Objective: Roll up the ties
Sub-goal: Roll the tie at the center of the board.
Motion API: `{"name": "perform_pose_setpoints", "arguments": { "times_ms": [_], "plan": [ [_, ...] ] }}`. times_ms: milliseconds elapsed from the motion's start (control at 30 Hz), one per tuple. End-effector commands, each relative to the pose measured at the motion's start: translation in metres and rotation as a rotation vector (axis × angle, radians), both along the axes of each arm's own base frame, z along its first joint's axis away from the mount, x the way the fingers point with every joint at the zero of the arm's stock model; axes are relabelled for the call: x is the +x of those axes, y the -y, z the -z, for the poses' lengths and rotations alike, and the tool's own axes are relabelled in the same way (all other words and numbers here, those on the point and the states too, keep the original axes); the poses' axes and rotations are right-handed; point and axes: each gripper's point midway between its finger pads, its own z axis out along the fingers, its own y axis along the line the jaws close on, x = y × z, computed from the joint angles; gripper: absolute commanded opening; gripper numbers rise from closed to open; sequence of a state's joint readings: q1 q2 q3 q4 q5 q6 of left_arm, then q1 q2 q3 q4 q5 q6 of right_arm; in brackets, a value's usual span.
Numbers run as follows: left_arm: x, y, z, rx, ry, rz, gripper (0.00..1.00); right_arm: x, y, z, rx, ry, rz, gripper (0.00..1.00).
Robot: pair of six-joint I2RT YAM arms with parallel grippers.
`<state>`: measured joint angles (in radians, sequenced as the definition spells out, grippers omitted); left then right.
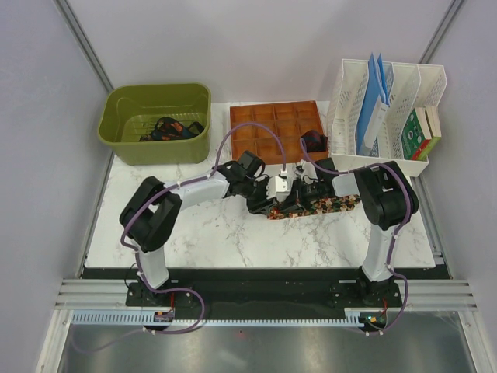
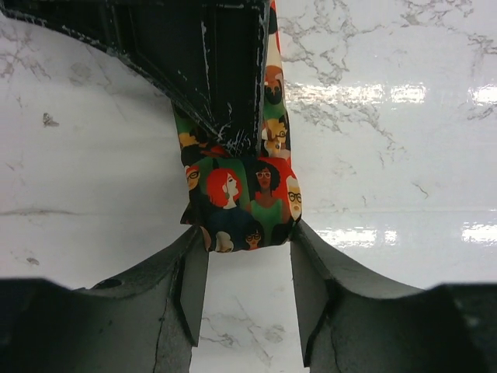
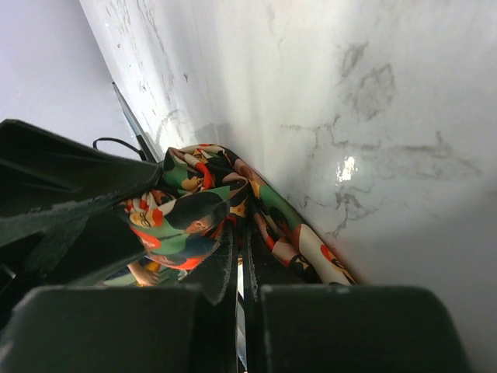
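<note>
A busily printed tie (image 1: pixel 330 206) with red, green and orange faces lies as a strip on the marble table (image 1: pixel 194 233), running right from where both arms meet. Its folded end (image 2: pixel 245 206) sits just at the tips of my left gripper (image 2: pixel 248 242), whose jaws stand open with a fingertip at each side of the fold. My right gripper (image 3: pixel 242 229) is shut, and the tie (image 3: pixel 194 210) is bunched round its tips and trails off to the right. In the left wrist view the right gripper (image 2: pixel 233 132) reaches in from above onto the tie.
A green bin (image 1: pixel 124 128) at the back left holds more ties (image 1: pixel 171 128). A brown compartment tray (image 1: pixel 264 128) behind the arms holds one dark rolled tie (image 1: pixel 313 141). A white file rack (image 1: pixel 404 97) stands at the back right.
</note>
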<state>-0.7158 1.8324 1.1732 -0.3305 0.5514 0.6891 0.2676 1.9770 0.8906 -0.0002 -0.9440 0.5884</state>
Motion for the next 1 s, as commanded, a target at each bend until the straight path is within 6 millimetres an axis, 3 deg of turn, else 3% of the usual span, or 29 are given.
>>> {"name": "perform_pose_setpoints", "arguments": {
  "times_ms": [0,167,367,700,967],
  "plan": [
    [0.003,0.035,-0.018,-0.066,0.010,0.036,0.47,-0.009,0.018,0.060,-0.246,-0.003,0.041,0.00],
    [0.001,0.047,-0.009,-0.048,-0.009,0.041,0.47,-0.010,0.016,0.058,-0.240,-0.003,0.036,0.00],
    [-0.009,0.054,0.021,0.041,-0.032,0.044,0.49,-0.010,0.011,0.054,-0.226,0.003,0.023,0.01],
    [-0.014,0.035,0.060,0.197,-0.040,0.042,0.44,-0.003,0.007,0.034,-0.202,0.072,-0.039,0.09],
    [-0.028,0.014,0.079,0.297,-0.078,0.077,0.35,0.008,0.021,0.013,-0.216,0.078,-0.045,0.29]
  ]
}}
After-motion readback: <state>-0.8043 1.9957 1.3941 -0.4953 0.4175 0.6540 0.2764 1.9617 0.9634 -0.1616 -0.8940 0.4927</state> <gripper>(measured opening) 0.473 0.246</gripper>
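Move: The rolled end of the tie is just beyond my left fingertips, about 2 cm to the right of my left hand and 2 cm below it. From that hand, the flat tail's middle lies some 12 cm to the right, neither ahead nor back, and 4 cm down. The wooden tray's middle is roughly 19 cm ahead and 1 cm right. For my right hand, the roll is at the fingertips, about 1 cm left. I press my left hand farther over the roll, its half-open fingers still straddling the sides: about 2.5 cm right first, then some 2 cm down, tipping the fingertips roughly 10 degrees more steeply towards the table. My right hand stays practically in place, shut in the roll's folds, then begins opening its fingers by about a quarter. ##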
